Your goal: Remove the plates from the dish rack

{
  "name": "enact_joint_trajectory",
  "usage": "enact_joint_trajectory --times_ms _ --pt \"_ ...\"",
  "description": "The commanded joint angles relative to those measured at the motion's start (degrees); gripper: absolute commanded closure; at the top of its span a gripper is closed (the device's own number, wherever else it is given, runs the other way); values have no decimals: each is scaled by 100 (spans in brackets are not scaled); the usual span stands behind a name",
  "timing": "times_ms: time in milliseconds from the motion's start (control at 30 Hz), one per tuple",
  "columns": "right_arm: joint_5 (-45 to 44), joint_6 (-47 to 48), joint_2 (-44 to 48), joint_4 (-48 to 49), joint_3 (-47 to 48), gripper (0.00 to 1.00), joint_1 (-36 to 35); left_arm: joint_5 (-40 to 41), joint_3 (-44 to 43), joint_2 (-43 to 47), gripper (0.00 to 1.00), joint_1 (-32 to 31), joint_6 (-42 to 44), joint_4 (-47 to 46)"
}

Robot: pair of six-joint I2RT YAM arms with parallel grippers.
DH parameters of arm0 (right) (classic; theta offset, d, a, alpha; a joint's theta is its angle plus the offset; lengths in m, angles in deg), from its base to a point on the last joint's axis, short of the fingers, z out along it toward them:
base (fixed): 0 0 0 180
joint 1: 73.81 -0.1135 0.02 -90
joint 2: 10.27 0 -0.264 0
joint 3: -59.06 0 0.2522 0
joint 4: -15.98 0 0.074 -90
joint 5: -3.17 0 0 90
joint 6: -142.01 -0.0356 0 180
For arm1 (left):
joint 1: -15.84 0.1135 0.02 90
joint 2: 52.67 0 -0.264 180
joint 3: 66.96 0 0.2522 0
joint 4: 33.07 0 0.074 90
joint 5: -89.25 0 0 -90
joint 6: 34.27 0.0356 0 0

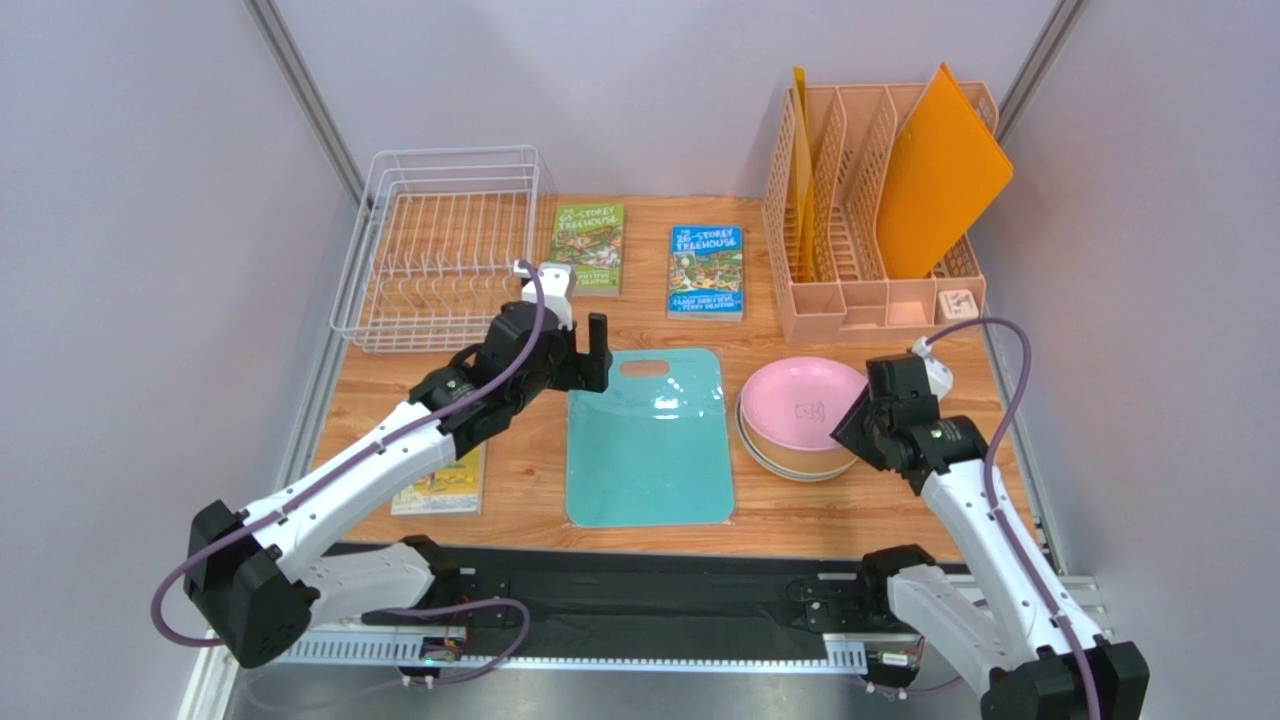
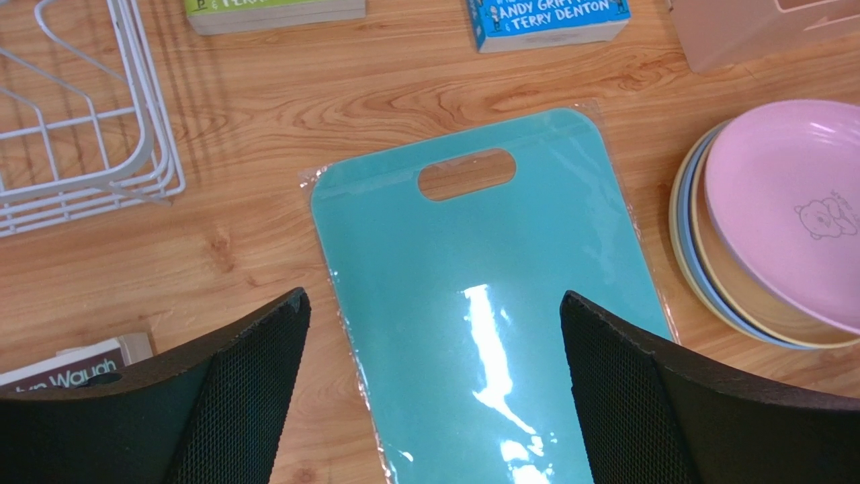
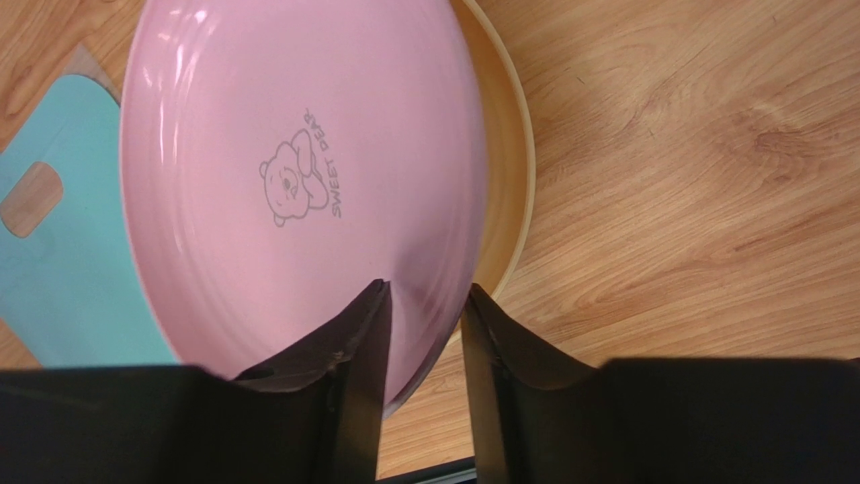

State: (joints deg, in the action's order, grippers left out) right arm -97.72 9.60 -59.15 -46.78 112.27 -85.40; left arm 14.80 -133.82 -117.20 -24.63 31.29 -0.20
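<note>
The plates lie stacked on the table at the right, the pink plate with a bear print on top. Under it a cream-tan plate, a blue rim and a pale yellow rim show. My right gripper straddles the pink plate's near rim, jaws parted, with a gap on the outer side. The white wire dish rack stands at the back left with nothing in it. My left gripper hovers wide open over the teal cutting board.
Two books lie at the back middle, and a third book sits under the left arm. A peach file organizer holding an orange folder stands at the back right.
</note>
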Motion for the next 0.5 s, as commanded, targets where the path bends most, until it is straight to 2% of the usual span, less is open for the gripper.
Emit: enact_joint_trajectory --times_ms 0,300,467 --pt "88 -22 28 250 11 53 -1 71 -25 -86 2 -23 98 5" --pt "-123 49 98 -57 230 30 -1 448 -16 -51 1 -14 177 101" --pt "-544 207 440 -278 546 24 -1 545 -25 46 1 -14 247 119"
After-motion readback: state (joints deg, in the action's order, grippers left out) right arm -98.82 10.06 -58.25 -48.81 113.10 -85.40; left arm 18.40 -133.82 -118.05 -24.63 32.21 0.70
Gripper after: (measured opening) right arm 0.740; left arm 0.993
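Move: The pink plate's rim is between the right fingers, already part open; its middle lies about 8 cm left, 4 cm ahead and a little below that hand, near side tipped up. The other plates' stack is right underneath, its middle some 9 cm left, 2 cm ahead and 4 cm down. At table height, the teal board is about 31 cm left, and the blue book 25 cm left and 27 cm ahead. From the left hand, the pink plate is roughly 33 cm right, 2 cm back and 15 cm lower. The right hand stays practically in place over the near right edge of the stack, wrist unturned, while its fingers go on opening from about a third to three quarters of their span and let go of the pink plate's rim. Only at the very end does it ease off about half a centimetre to the right and slightly back and up, the fingers now clear on either side of the rim. ##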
